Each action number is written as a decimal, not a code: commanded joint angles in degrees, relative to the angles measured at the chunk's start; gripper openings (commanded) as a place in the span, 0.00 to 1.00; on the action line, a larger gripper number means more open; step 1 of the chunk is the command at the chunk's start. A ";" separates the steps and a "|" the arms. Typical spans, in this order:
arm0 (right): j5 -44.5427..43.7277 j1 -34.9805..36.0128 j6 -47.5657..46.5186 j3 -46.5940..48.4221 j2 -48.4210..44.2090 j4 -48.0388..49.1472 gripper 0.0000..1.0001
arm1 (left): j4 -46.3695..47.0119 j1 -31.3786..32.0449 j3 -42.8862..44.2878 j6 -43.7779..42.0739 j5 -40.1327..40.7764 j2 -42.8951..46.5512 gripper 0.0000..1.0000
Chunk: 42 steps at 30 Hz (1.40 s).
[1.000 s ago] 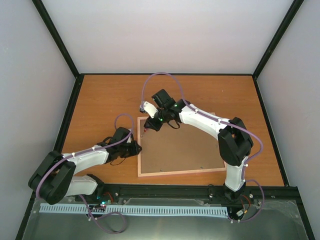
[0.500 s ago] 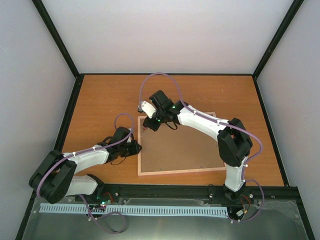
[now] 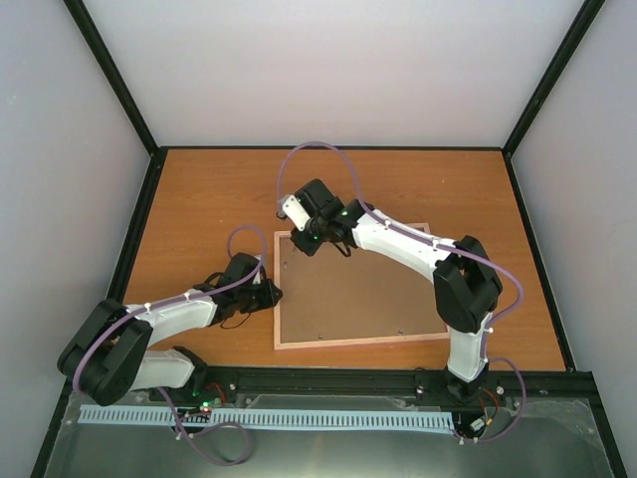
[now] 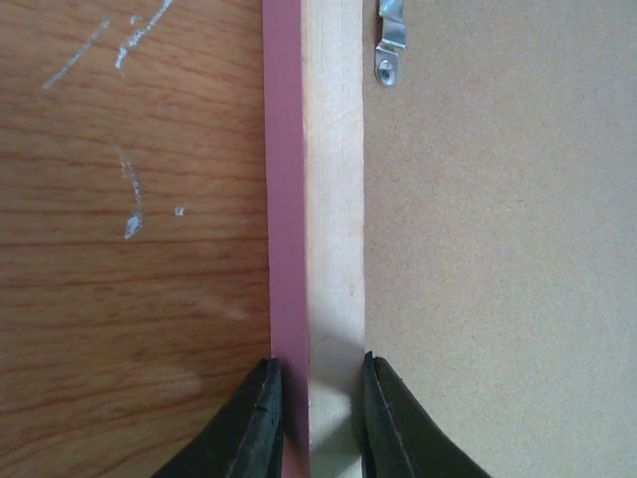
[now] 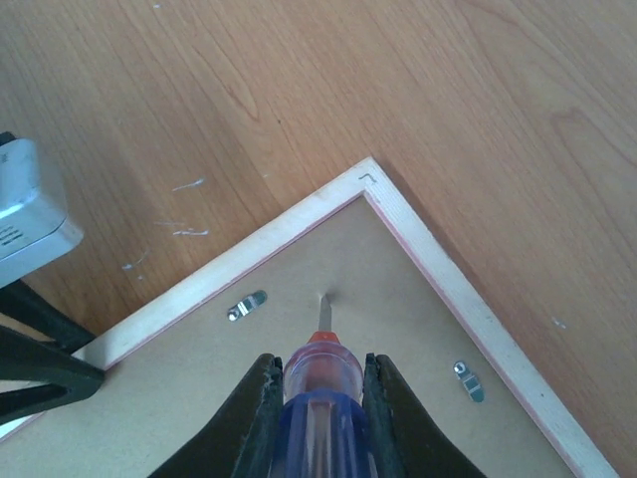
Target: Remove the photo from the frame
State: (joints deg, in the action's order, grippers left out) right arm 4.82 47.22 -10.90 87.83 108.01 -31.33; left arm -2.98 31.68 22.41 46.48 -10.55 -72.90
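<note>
The frame (image 3: 276, 319) lies face down on the table with its brown board back (image 3: 368, 294) up. The photo is hidden under that board. My left gripper (image 3: 271, 296) is shut on the frame's left rail (image 4: 318, 199), one finger on the pink outer side and one on the inner side (image 4: 320, 383). My right gripper (image 3: 307, 242) is shut on the purple-handled screwdriver (image 5: 320, 408). The screwdriver's flat tip (image 5: 324, 311) is held over the board just inside the frame's far-left corner (image 5: 370, 179).
Small metal turn clips sit on the board by the rails (image 5: 247, 305) (image 5: 468, 380) (image 4: 391, 40). The left arm's wrist (image 5: 25, 214) shows at the left of the right wrist view. Black posts and grey walls (image 3: 100, 100) border the wooden table (image 3: 199, 199).
My right gripper has shifted a little toward the frame's far-left corner, carrying the screwdriver. The left gripper and the frame have not moved.
</note>
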 commanded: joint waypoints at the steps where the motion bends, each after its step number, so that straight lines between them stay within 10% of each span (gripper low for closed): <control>1: 4.02 -0.07 -1.35 -0.48 -3.99 -3.30 0.03 | -1.04 0.31 -0.99 1.72 0.35 -0.94 0.01; 19: 13.30 -0.66 -21.30 -21.53 -29.60 -12.63 0.03 | -1.94 0.31 -1.11 1.60 1.01 1.83 0.01; 42: 25.62 0.89 -29.38 -23.67 -27.41 -21.95 0.03 | -2.45 0.29 -0.33 1.03 1.58 2.18 0.01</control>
State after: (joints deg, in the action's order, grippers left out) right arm 28.62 47.27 -39.79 64.53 79.13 -53.98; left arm -4.16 31.88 21.91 46.63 -9.21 -71.26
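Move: The clip on the near edge of the frame's back, left of its middle, is about 20 cm back and some 2 cm right of my right hand, which holds the screwdriver about 12 cm above the board. The left-edge clip is roughly 9 cm to that hand's left and 1 cm ahead; the far-edge clip is 9 cm ahead and 2 cm right. From my left hand, the near-edge clip is about 12 cm back and 11 cm right, at its own height. I lift the screwdriver away from the far-left corner and swing it in an arc, my right hand going about 19 cm back and 10 cm right towards the near-edge clip. It rises some 6 cm, then sinks most of that again while the wrist turns about 35 degrees counter-clockwise. My right fingers keep the handle; my left hand keeps pinching the left edge. ##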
